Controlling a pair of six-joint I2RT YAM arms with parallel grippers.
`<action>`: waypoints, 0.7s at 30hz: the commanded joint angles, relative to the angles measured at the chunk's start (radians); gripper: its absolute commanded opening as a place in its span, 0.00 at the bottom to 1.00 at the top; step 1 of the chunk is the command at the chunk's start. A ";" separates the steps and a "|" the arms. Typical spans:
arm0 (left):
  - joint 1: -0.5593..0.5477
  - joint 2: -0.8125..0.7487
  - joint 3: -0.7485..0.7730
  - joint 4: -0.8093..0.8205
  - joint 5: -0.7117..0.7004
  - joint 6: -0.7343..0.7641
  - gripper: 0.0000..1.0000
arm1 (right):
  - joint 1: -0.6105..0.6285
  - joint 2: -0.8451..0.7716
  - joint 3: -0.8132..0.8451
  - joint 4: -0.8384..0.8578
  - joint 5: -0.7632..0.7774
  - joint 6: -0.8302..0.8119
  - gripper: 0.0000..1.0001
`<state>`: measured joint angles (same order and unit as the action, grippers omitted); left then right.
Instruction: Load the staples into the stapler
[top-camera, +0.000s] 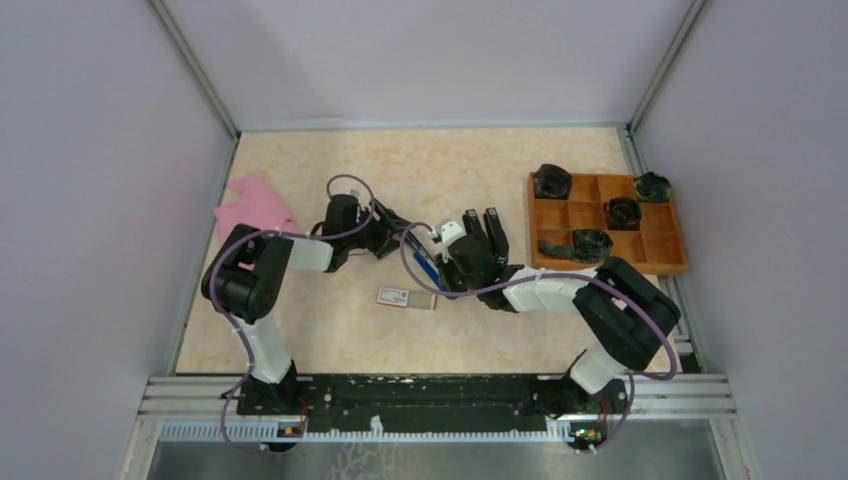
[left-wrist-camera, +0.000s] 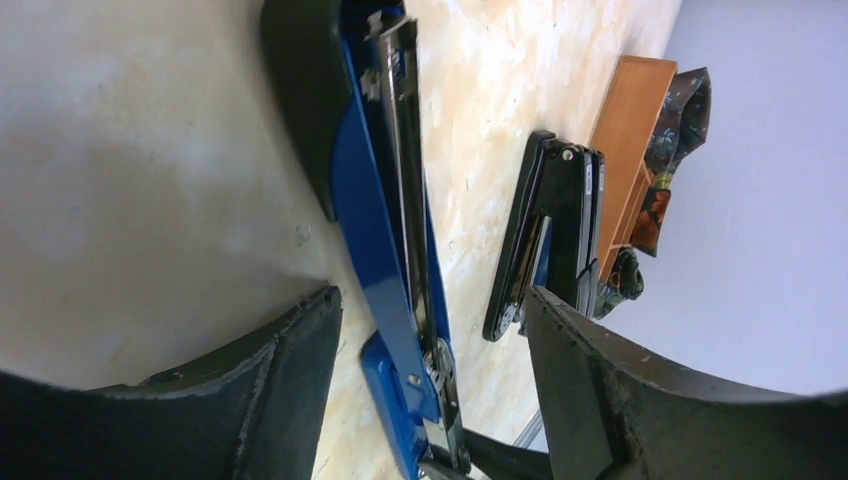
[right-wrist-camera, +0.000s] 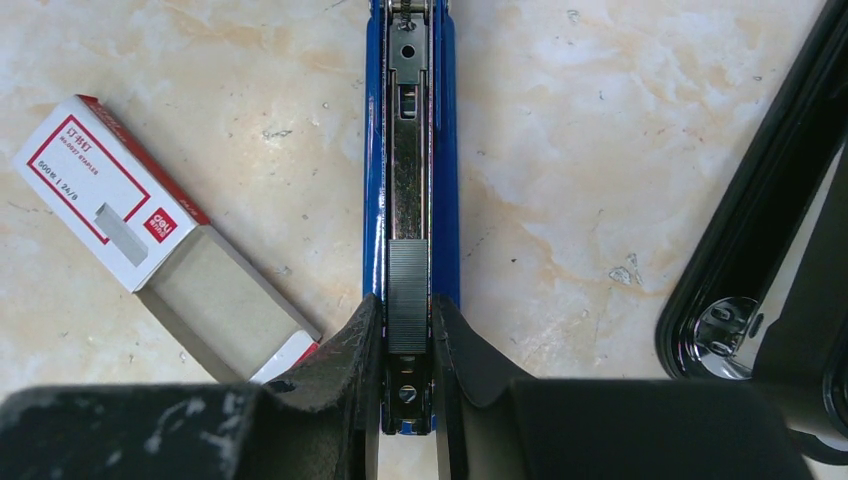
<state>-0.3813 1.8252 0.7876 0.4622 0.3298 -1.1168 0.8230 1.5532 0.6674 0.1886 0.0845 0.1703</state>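
Observation:
The blue stapler (right-wrist-camera: 372, 150) lies opened on the table, its metal magazine channel exposed. A grey staple strip (right-wrist-camera: 407, 295) sits in the channel's near end, and my right gripper (right-wrist-camera: 407, 302) is shut on it, one finger against each side. The staples box (right-wrist-camera: 110, 205), white with red print, lies slid open just left of the stapler. From above, the box (top-camera: 405, 298) is in front of the stapler (top-camera: 428, 262) and the right gripper (top-camera: 455, 268). My left gripper (left-wrist-camera: 432, 300) is open and straddles the stapler (left-wrist-camera: 375, 230) at its hinge end, with a gap on both sides.
A black stapler (left-wrist-camera: 560, 230) lies just right of the blue one, close to my right gripper. A wooden compartment tray (top-camera: 533, 225) holding dark bundles stands at the back right. A pink cloth (top-camera: 255, 205) lies at the far left.

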 joint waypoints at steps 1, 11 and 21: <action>0.001 0.068 -0.001 0.116 -0.003 -0.039 0.71 | 0.019 -0.022 0.002 0.078 -0.052 -0.018 0.00; 0.009 0.066 -0.030 0.352 -0.052 0.049 0.55 | 0.023 -0.008 0.002 0.082 -0.045 -0.031 0.00; 0.007 0.005 -0.008 0.400 -0.072 0.260 0.52 | 0.024 -0.002 -0.004 0.097 -0.040 -0.034 0.00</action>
<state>-0.3771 1.8919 0.7570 0.7555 0.2962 -0.9737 0.8246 1.5536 0.6674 0.1955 0.0811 0.1566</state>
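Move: The left gripper's open fingers already straddle the blue stapler's swung-open lid; its middle is about 3 cm ahead, 1 cm left and roughly level. From the same hand, the stapler base with its magazine runs some 9 cm back and 5 cm right, a little lower. The two black staplers stand about 16 cm right and 1 cm back, and the staple box 14 cm back and 1 cm right. The lid is about 13 cm ahead and 9 cm left of the right hand. Bring the left gripper forward about 2.5 cm along the blue stapler's open lid, dipping slightly before lifting 1.5 cm or so, and tip the fingers up some 15 degrees as it goes. Meanwhile narrow the fingers around the lid, from three-quarters open to about half. With the right hand stay put and keep pinching the magazine where the staples sit. ##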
